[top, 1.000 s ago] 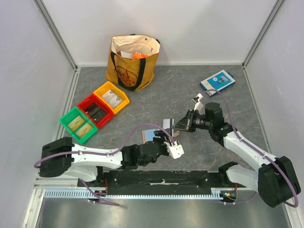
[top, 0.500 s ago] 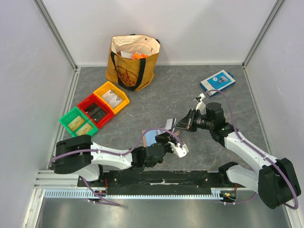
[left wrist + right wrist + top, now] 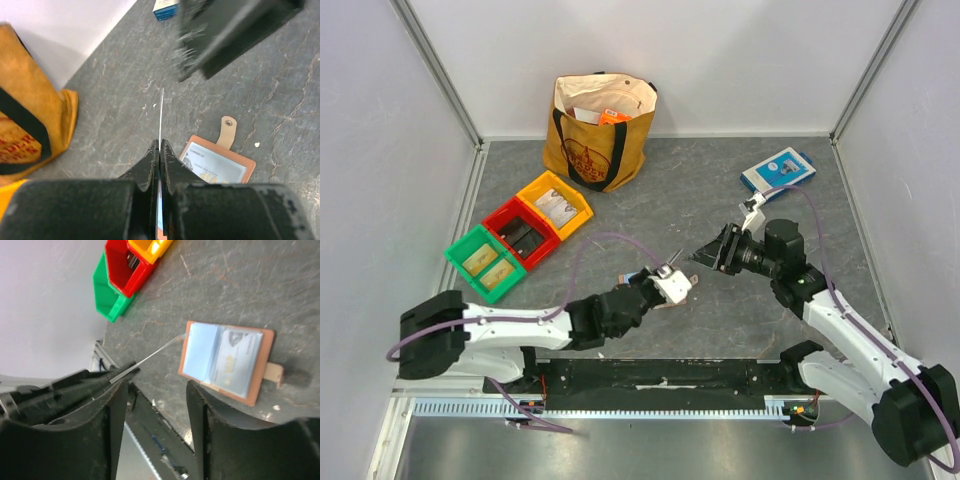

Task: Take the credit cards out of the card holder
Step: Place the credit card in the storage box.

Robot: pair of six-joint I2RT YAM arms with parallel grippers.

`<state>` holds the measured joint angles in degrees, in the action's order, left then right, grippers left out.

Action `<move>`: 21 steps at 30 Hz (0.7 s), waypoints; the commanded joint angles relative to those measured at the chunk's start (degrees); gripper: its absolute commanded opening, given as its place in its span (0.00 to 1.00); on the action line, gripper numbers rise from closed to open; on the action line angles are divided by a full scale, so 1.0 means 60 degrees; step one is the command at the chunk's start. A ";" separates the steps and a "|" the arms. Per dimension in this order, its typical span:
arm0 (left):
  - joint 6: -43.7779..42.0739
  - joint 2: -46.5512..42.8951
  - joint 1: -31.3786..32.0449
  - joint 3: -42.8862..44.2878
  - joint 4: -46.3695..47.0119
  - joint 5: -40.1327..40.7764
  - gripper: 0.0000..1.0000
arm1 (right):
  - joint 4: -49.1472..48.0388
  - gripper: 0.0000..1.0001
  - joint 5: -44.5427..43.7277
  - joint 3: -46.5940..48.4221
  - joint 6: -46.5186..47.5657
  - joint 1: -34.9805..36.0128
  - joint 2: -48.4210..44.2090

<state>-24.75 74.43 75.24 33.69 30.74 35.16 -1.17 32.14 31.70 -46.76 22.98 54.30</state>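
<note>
The card holder (image 3: 220, 162) lies open on the grey table, pale blue lining up and snap tab pointing right. The right wrist view also shows the card holder (image 3: 227, 360), with a printed card still behind its clear pocket. My left gripper (image 3: 159, 145) is shut on a credit card (image 3: 161, 115), seen edge-on as a thin pale line. From above, the left gripper (image 3: 670, 284) hovers over the holder and hides most of it. The right gripper (image 3: 705, 256) stands open just to the right, nothing between its fingers. In its own view the card (image 3: 150, 357) slants away from the right gripper (image 3: 157, 387).
A tan tote bag (image 3: 600, 130) stands at the back. Yellow (image 3: 553, 205), red (image 3: 520, 232) and green (image 3: 485, 262) bins sit in a row at the left. A blue-and-white flat box (image 3: 777, 170) lies at the back right.
The left gripper has shut on the card. The right gripper, shut on it before, has opened and drawn back to the right. The left gripper shifted slightly left with the card.
</note>
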 commanded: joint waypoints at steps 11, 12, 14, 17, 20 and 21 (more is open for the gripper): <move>0.7579 -0.3660 -0.4306 -0.1293 -0.1140 -0.6207 0.02 | -0.0268 0.80 -0.0248 0.0108 0.2519 -0.0036 -0.0964; 0.7945 -0.3748 -0.4409 -0.1367 -0.0980 -0.6487 0.02 | -0.0752 0.80 0.0089 -0.0111 0.2564 -0.0036 -0.0979; 0.8547 -0.3763 -0.4498 -0.1426 -0.0672 -0.7131 0.02 | -0.2055 0.80 0.0822 -0.0478 0.2448 -0.0022 -0.0936; 0.9352 -0.3617 -0.4542 -0.1470 -0.0072 -0.7849 0.02 | -0.3580 0.81 0.1686 -0.0713 0.2257 -0.0022 -0.0614; 1.0114 -0.3441 -0.4542 -0.1557 0.0616 -0.8290 0.02 | -0.4417 0.84 0.2346 -0.0728 0.2110 -0.0022 -0.0233; 1.0334 -0.3383 -0.4542 -0.1616 0.0894 -0.8393 0.02 | -0.4579 0.84 0.2595 -0.0728 0.2081 -0.0022 -0.0116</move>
<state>26.55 53.19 48.34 24.88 26.61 -7.94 -15.86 39.42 27.51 -34.35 22.98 51.62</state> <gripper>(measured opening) 0.025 0.835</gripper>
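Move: The green storage box lies about 42 cm to the left of the left hand, roughly 6 cm farther out and 16 cm below. The red box is some 34 cm left and 13 cm farther out. The open card holder sits almost straight beneath the left hand, about 3 cm left and 17 cm down. The card, already in the left fingers, is about 5 cm left of the right hand, 1 cm ahead and level with it. The card, still pinched in the left fingers, is carried about 7 cm left and forward while rising, then back and some 2.5 cm right; the left hand rolls steadily, about 60 degrees counter-clockwise seen from behind it. The right fingers, already off the card, open wider as that hand eases right, then left, lifts 2.5 cm and tilts its fingertips up. ##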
